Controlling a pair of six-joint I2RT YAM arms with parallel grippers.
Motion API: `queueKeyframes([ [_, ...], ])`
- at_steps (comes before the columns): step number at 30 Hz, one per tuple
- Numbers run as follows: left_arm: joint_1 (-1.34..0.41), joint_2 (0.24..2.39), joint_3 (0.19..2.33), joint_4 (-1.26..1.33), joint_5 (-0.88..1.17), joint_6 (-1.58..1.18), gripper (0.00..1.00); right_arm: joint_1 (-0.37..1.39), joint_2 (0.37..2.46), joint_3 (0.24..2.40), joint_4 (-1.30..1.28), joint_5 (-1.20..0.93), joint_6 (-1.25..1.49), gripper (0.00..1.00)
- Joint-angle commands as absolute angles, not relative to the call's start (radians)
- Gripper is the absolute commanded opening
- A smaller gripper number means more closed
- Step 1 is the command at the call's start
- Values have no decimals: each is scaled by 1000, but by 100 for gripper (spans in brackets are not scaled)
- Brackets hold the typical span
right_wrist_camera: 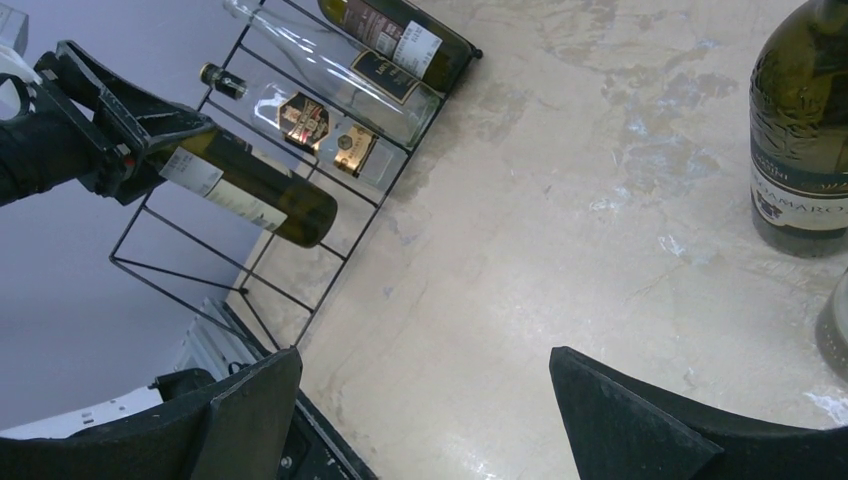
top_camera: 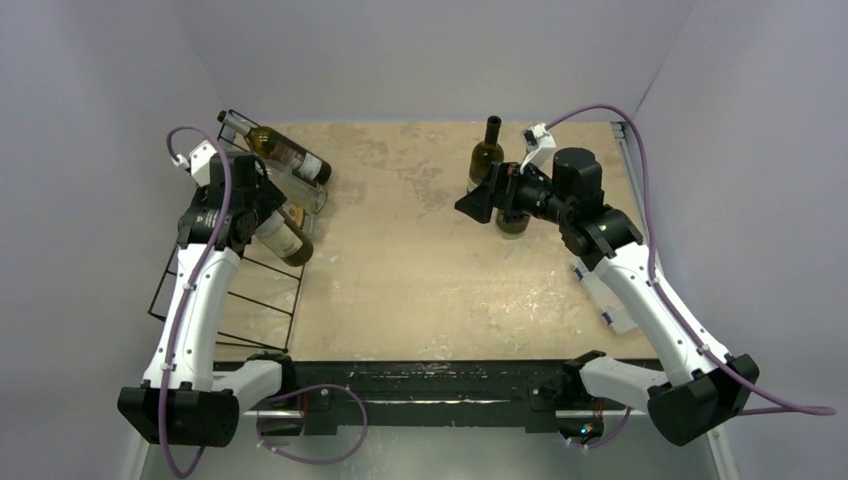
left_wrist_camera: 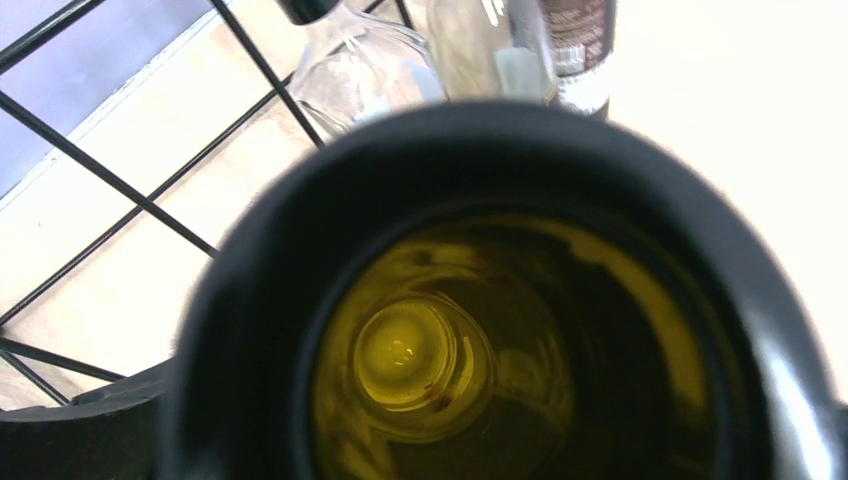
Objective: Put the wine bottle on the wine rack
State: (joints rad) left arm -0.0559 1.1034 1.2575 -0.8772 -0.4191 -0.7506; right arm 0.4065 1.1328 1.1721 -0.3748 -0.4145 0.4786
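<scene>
A green wine bottle (top_camera: 283,237) with a white label hangs tilted over the black wire wine rack (top_camera: 298,305), and my left gripper (top_camera: 243,215) is shut on its neck end. In the left wrist view this bottle (left_wrist_camera: 480,330) fills the picture, with rack wires (left_wrist_camera: 140,200) behind it. The right wrist view shows the same bottle (right_wrist_camera: 250,195) above the rack (right_wrist_camera: 200,270). A dark bottle (top_camera: 290,155) and a clear one (top_camera: 297,190) lie on the rack's far end. My right gripper (right_wrist_camera: 422,360) stands open over bare table, empty, at the far middle (top_camera: 480,200).
A green bottle (top_camera: 488,150) stands upright at the back, just beyond my right gripper, and shows in the right wrist view (right_wrist_camera: 800,130). Another bottle (top_camera: 513,222) stands partly hidden under the right wrist. A pale box (top_camera: 608,300) lies by the right arm. Grey walls enclose the table.
</scene>
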Motion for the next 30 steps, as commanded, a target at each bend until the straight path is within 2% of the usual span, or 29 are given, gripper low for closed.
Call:
queueKeyframes([
  [1,-1,1108,1234,-717,-419,-807,0,408,1140,1165,-344,-443,461,99],
  [15,171,1209,1146,-626,-338,-921,0,410,1175,1171,-353,-421,448,98],
  [30,197,1396,1291,-865,-377,-1032,0,410,1178,1161,-348,-410,449,99],
])
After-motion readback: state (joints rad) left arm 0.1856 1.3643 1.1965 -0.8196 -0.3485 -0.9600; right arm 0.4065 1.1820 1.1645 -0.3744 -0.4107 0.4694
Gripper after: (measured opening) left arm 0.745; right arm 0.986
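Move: The left gripper already holds the dark wine bottle by its neck. The middle of the free rack slot for it lies roughly 13 cm below that hand, about 3 cm back and 1 cm left. At that same depth, the gold-labelled bottle's middle is around 5 cm ahead and 2 cm right of the hand, and the clear bottle's 12 cm ahead and 3 cm right. From the right hand the slot is some 37 cm left, 2 cm back and 17 cm lower. Lower the left gripper about 9 cm into the rack while carrying it some 6 cm left and slightly forward, so the wine bottle goes down beside the gold-labelled one; do most of the leftward travel first, then mainly sink. Turn the wrist roughly 20 degrees counter-clockwise with a small tilt, and keep the grip on the neck. ##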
